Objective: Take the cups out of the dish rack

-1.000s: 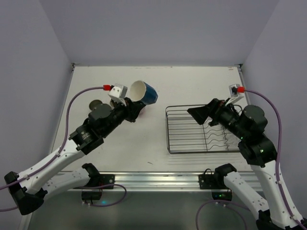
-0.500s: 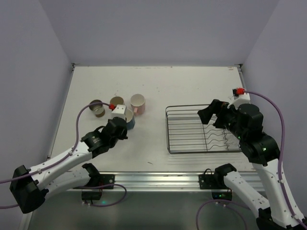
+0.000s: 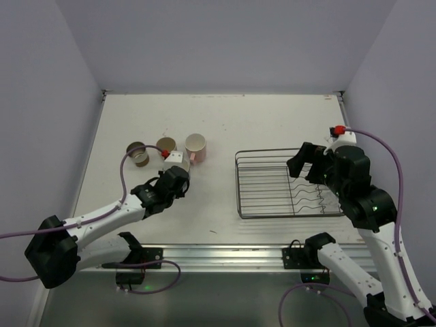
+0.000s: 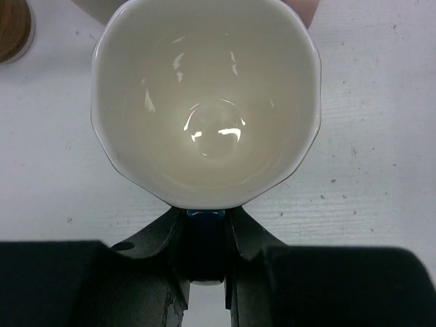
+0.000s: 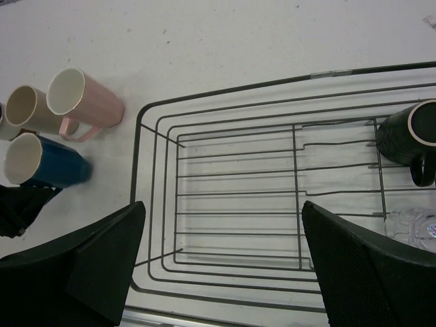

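Note:
My left gripper is shut on the handle of the blue mug, which is upright with its cream inside facing up, at or just above the table. It also shows in the right wrist view. Just behind it stand a pink mug and two beige mugs. The wire dish rack sits at the right. A dark mug stands in its far right corner. My right gripper is open and empty above the rack.
A clear glassy object lies in the rack beside the dark mug. The metal rail runs along the table's near edge. The enclosure walls stand close on both sides.
My left arm has brought the blue mug down from the air to the table in front of the other mugs. My right gripper has drawn back to the right over the rack.

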### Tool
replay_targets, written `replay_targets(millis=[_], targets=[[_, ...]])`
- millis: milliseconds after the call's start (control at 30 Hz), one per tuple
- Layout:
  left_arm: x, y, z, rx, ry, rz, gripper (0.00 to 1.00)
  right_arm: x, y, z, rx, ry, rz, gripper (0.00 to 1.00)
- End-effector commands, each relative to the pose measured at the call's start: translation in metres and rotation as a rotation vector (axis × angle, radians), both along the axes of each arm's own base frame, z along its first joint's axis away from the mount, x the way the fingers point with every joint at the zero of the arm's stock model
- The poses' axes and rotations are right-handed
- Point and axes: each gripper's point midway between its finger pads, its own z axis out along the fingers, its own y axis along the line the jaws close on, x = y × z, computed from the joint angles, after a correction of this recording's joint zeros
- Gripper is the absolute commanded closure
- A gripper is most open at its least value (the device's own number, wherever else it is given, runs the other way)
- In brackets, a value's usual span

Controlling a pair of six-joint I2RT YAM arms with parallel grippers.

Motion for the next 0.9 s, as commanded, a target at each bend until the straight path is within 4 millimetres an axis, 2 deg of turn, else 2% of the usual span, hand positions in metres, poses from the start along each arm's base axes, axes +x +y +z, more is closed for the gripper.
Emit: replay_targets(millis=[0, 333, 500, 567, 600, 633, 667, 733, 800, 867], targets=[[0.028, -0.010, 0.024, -0.111, -0.136, 0.056, 1.00, 0.000, -0.011, 0.001, -0.048, -0.005, -0.030, 0.01], [0.033, -0.004, 0.008, -0.114, -0.103, 0.061, 1.00, -0.001, -0.015, -0.013, -0.078, 0.075, -0.060, 0.01], [0.033, 0.003, 0.000, -0.109, -0.083, 0.083, 1.00, 0.000, -0.027, -0.015, -0.115, 0.097, -0.120, 0.01], [0.032, 0.004, -0.002, -0.113, -0.075, 0.095, 0.90, 0.000, -0.032, -0.021, -0.128, 0.134, -0.160, 0.01], [0.030, 0.005, -0.004, -0.113, -0.070, 0.101, 0.81, 0.000, -0.038, -0.023, -0.146, 0.147, -0.199, 0.01], [0.030, 0.005, -0.004, -0.121, -0.069, 0.105, 0.60, 0.001, -0.041, -0.026, -0.148, 0.163, -0.229, 0.01], [0.028, 0.004, -0.005, -0.127, -0.065, 0.106, 0.53, 0.000, -0.046, -0.032, -0.171, 0.201, -0.255, 0.01], [0.025, 0.005, -0.009, -0.131, -0.058, 0.105, 0.28, 0.002, -0.057, -0.037, -0.207, 0.226, -0.322, 0.01], [0.024, 0.006, -0.010, -0.128, -0.057, 0.103, 0.12, 0.005, -0.069, -0.045, -0.227, 0.264, -0.383, 0.01], [0.024, 0.007, -0.010, -0.127, -0.057, 0.101, 0.09, 0.007, -0.079, -0.052, -0.233, 0.296, -0.428, 0.01]])
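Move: My left hand still has the blue mug by its handle, the body some 6 cm ahead of my fingers; its landing spot on the table is about 8 cm ahead and 6 cm below. From this hand the pink mug stands roughly 12 cm ahead and 6 cm right, the tan cup 12 ahead, 4 left. From my right hand the black mug in the rack lies about 8 cm ahead, 11 right, 21 below; the clear glass 13 right, 1 back and 22 below. With my left hand I ease the blue mug forward and down by a couple of centimetres, onto the table in front of the pink mug and tan cup, then open the fingers wide to free its handle. Meanwhile my open right hand swings about 5 cm right and sinks as much, towards the black mug and the glass, tipping its fingers down and turning some 15 degrees clockwise. ##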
